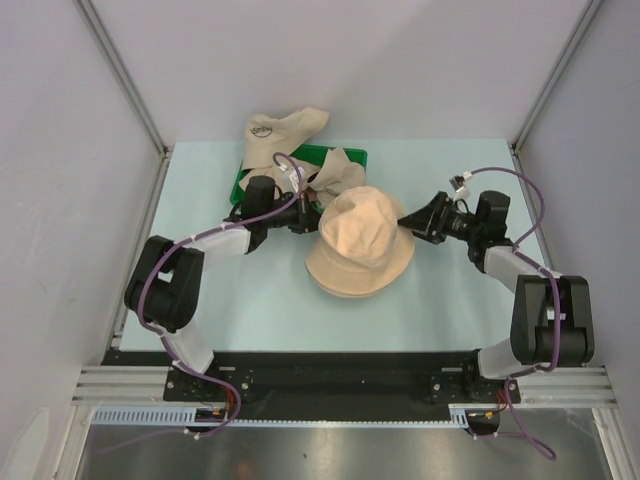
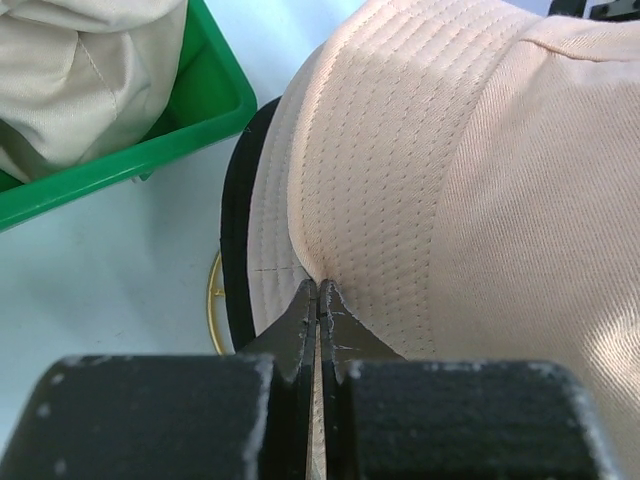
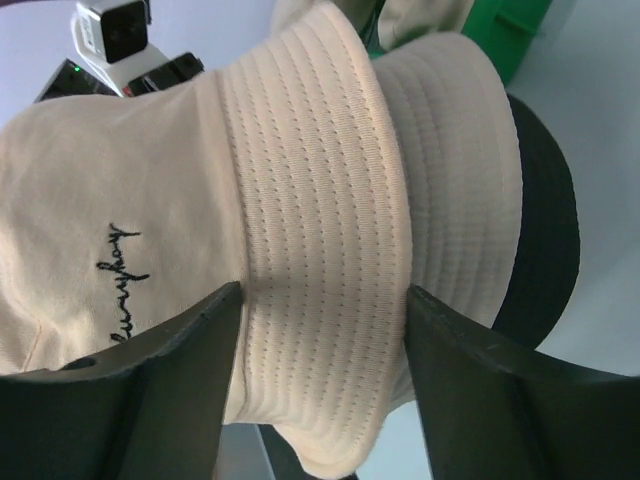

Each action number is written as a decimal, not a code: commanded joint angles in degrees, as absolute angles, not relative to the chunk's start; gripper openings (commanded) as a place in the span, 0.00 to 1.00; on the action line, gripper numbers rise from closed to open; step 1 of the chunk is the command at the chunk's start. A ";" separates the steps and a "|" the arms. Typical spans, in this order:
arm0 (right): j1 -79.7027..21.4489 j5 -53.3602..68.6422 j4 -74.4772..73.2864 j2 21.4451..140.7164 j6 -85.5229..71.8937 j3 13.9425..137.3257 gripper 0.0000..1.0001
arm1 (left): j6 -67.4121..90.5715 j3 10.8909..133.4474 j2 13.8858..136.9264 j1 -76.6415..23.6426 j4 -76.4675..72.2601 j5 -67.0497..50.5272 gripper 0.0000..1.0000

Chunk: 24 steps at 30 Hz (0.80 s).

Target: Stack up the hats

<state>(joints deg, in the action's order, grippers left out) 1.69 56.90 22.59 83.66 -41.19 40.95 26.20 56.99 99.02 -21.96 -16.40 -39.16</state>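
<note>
A peach hat (image 1: 360,240) sits on top of a pile of hats mid-table. In the right wrist view its crown (image 3: 100,180) carries dark script. Below it show a paler brim (image 3: 460,150) and a black brim (image 3: 545,230). My left gripper (image 1: 305,215) is shut on the peach hat's brim (image 2: 380,180) at its left edge, with fabric pinched between the fingertips (image 2: 300,310). My right gripper (image 1: 405,222) is at the hat's right edge. It stands open, its fingers (image 3: 190,340) on either side of the stitched brim (image 3: 325,220).
A green tray (image 1: 243,186) stands behind the left gripper and holds a beige hat (image 1: 340,170). Another beige hat (image 1: 285,130) lies behind it against the back wall. A gold wire ring (image 2: 213,300) peeks out under the black brim (image 2: 237,230). White walls enclose the table.
</note>
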 commanded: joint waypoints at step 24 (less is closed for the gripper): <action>-10.46 26.19 -19.78 90.00 -19.42 50.62 0.00 | 19.24 48.69 91.07 -22.32 -11.87 -18.55 0.00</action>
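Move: The left hand still pinches the upper hat's left brim, with the lower hats it is meant to cover centred some 9 cm to its right, 3 cm back and 4 cm below. The right hand has its open fingers at the upper hat's right brim, the hat's middle about 9 cm left, 3 cm back and 4 cm below. The green bin lies roughly 10 cm ahead, 3 cm left and 9 cm below the left hand. The right fingers shut on the upper hat's right brim, then the hand draws it down about 9 cm and slightly back beside the lower hats, its fingertips dipping some 30 degrees. Keeping its pinch on the opposite brim, the left hand pulls left about 3 cm and sinks some 2 cm, turning about 10 degrees counter-clockwise with its fingertips tipping down a little, so that the hat comes down over the lower ones from both sides. ##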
